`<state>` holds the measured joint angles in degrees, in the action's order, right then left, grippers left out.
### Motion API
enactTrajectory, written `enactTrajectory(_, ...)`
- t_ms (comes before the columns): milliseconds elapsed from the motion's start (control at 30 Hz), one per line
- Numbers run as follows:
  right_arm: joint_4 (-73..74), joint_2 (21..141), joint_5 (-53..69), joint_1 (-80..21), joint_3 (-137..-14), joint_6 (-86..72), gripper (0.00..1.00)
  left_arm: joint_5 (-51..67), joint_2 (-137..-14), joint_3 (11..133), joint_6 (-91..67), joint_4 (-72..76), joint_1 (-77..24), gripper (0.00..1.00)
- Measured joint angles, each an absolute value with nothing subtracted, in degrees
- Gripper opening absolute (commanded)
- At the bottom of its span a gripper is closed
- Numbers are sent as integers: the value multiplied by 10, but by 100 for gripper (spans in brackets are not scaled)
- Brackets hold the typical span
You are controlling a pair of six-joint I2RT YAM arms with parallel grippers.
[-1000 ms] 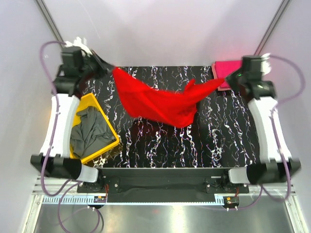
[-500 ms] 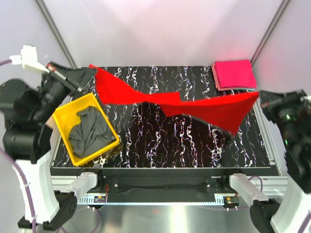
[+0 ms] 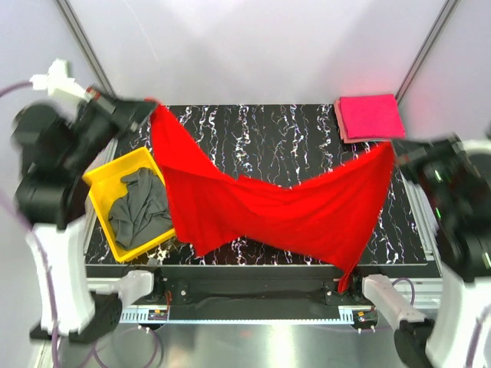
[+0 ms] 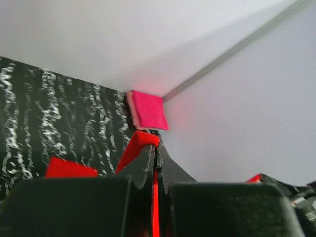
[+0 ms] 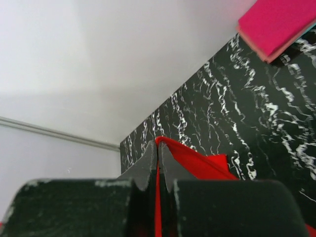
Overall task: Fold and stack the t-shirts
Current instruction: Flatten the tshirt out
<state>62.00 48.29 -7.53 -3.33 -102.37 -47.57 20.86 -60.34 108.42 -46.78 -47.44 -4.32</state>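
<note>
A bright red t-shirt (image 3: 268,215) hangs stretched in the air between both arms, sagging across the black marbled table (image 3: 268,130) and past its near edge. My left gripper (image 3: 144,110) is shut on its upper left corner; in the left wrist view red cloth (image 4: 140,143) is pinched between the closed fingers. My right gripper (image 3: 399,153) is shut on the right corner, and the right wrist view shows red cloth (image 5: 192,158) in its closed fingers. A folded magenta-pink t-shirt (image 3: 371,117) lies at the far right corner. A dark grey t-shirt (image 3: 138,205) lies crumpled in the yellow tray (image 3: 103,184).
The yellow tray stands at the table's left edge, under my left arm. White walls with metal posts (image 3: 84,50) close in the back and sides. The pink stack also shows in the left wrist view (image 4: 149,111) and the right wrist view (image 5: 276,24).
Both arms have swung up and apart. The red t-shirt, earlier bunched then pulled into a thin band, now hangs spread wide and low over the table's front.
</note>
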Motion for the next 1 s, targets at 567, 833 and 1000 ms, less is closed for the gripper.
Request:
enactTrajectory(567,387,1133,27,-32,-1555,-344,0,122,-1051,1334,-580,-302,6,0)
enactTrajectory(833,315,909,9,-26,-1319,-282,0,130,-915,1253,-608,-206,16,0)
enactTrajectory(1000,289,789,-4,-25,-1212,-247,0,133,-729,1059,-585,-161,12,0)
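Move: Each hand holds an upper corner of the hanging t-shirt. From the left hand, the table middle it will be spread over lies roughly 9 cm ahead, 27 cm right and 48 cm below; the yellow bin is about level, 15 cm left and 47 cm below. From the right hand, the table middle is some 13 cm ahead, 29 cm left and 43 cm below; the pink stack is about 34 cm ahead, 8 cm right and 40 cm below. Still pinching the t-shirt, both hands fling some 30 cm forward, then pull back about 15 cm, rising. ##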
